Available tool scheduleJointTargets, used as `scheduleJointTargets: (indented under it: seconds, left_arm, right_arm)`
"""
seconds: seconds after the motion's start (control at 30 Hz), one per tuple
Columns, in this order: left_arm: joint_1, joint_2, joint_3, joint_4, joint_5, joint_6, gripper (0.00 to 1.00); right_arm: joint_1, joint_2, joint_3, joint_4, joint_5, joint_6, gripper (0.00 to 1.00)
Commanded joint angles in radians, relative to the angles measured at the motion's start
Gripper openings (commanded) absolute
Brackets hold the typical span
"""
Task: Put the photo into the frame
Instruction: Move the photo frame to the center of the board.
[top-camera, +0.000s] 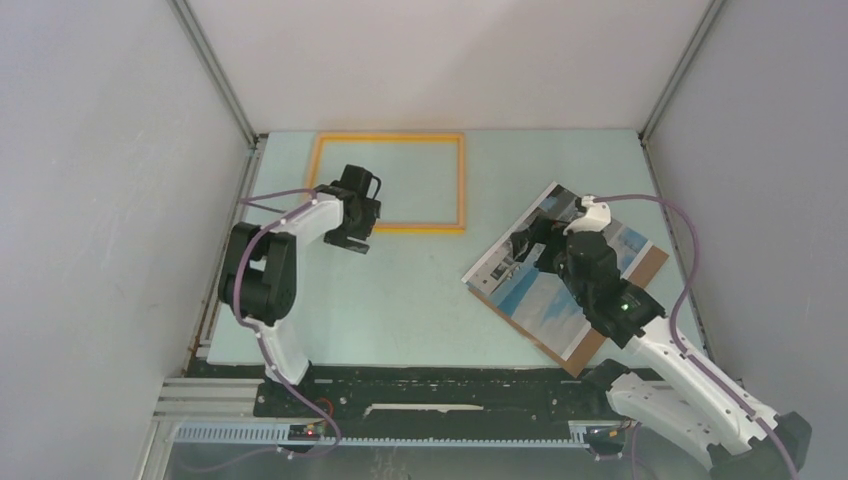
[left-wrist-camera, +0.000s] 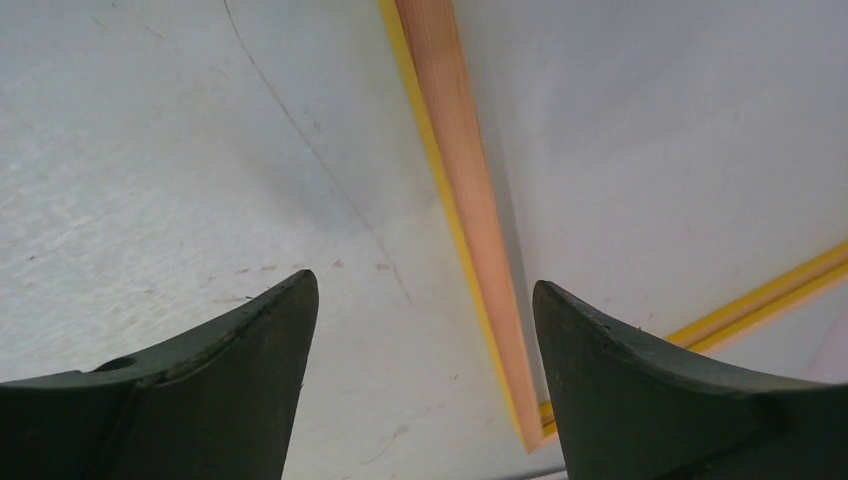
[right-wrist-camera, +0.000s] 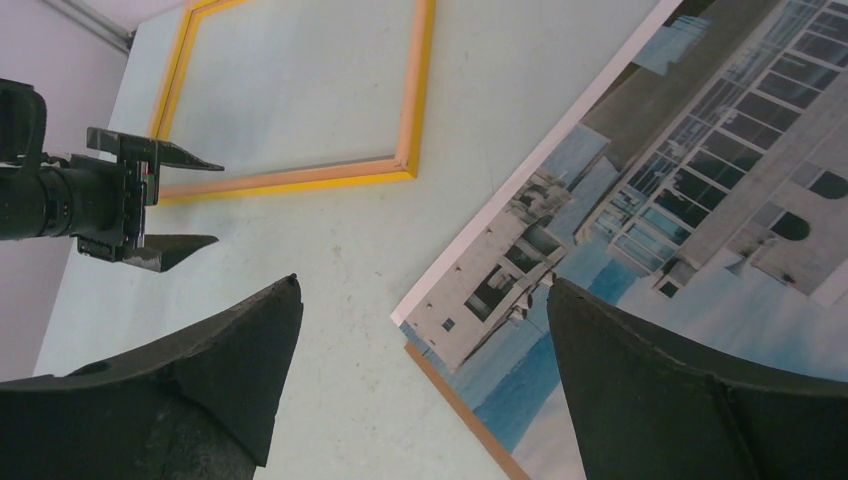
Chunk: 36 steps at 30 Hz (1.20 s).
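Note:
The frame (top-camera: 390, 137), a thin yellow-orange rim, lies flat at the back of the table. My left gripper (top-camera: 351, 236) hovers over its near-left corner. In the left wrist view that gripper (left-wrist-camera: 422, 287) is open, and the frame's rim (left-wrist-camera: 465, 190) runs up between the fingers, its corner close to the right finger. The photo (top-camera: 545, 292), showing blue water and pale buildings, lies tilted at the right on a brown backing board (top-camera: 655, 258). My right gripper (right-wrist-camera: 425, 284) hangs open above the photo's (right-wrist-camera: 680, 200) left corner, holding nothing.
White walls with metal posts enclose the table on three sides. The backing board's (right-wrist-camera: 455, 400) brown edge sticks out beneath the photo's near side. The right wrist view also takes in the left gripper (right-wrist-camera: 220, 203) beside the frame (right-wrist-camera: 300, 180). Purple cables trail off both arms.

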<state>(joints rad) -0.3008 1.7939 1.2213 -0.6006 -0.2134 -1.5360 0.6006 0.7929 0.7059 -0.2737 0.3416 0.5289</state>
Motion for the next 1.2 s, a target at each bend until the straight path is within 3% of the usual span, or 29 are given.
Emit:
scheduleJointTargets:
  seconds: [0.0,0.23,0.37,0.47,0.6,0.67,0.8,1.17]
  left_arm:
    - [0.038,0.071,0.147,-0.124,-0.050,-0.155,0.84]
    - [0.051,0.188,0.338,-0.253,-0.128,-0.187,0.73]
    - [0.060,0.216,0.325,-0.255,-0.074,-0.210,0.67]
    - [0.060,0.212,0.315,-0.254,-0.069,-0.216,0.68]
    - [0.058,0.199,0.294,-0.257,-0.088,-0.215,0.80]
    - [0.061,0.203,0.282,-0.255,-0.090,-0.223,0.80]
    - [0.082,0.233,0.272,-0.237,-0.054,-0.212,0.65]
    - [0.126,0.235,0.239,-0.230,-0.054,-0.146,0.43]
  right_arm:
    - [-0.034,-0.054,-0.025,0.000,0.033,-0.028,0.99]
    - [-0.076,-0.101,-0.031,-0.036,0.011,-0.032,1.00]
    - [-0.086,-0.118,-0.036,-0.052,0.014,-0.033,1.00]
    - [-0.091,-0.125,-0.044,-0.049,0.004,-0.031,1.00]
    - [-0.093,-0.122,-0.045,-0.050,-0.007,-0.025,1.00]
    - [-0.094,-0.119,-0.045,-0.049,-0.008,-0.020,1.00]
    - [-0.094,-0.120,-0.045,-0.041,-0.023,-0.025,1.00]
    - [-0.099,-0.111,-0.045,-0.035,-0.041,-0.030,1.00]
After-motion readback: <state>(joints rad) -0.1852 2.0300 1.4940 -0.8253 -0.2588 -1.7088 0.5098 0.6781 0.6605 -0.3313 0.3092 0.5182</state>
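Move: The photo frame's near bar lies about 4 cm ahead of the left hand and some 4 cm below it, its middle about 5 cm to the right. The frame's near-left corner is also 4 cm ahead but about 10 cm left; the near-right corner, equally far ahead, is roughly 21 cm right. The photo's middle lies about 40 cm right and 7 cm back. From the right hand, the near bar's middle is some 15 cm ahead, 30 cm left and 20 cm below. Over the near bar of the photo frame, left of its middle, the left hand shifts about 5 cm left and overall 3.5 cm forward, rising slightly and overshooting before easing back and sinking. It turns some 15 degrees counter-clockwise and steepens a little; its fingers, reopening briefly midway, narrow to about half open astride the bar. The empty right hand drifts 3 cm right, open. ##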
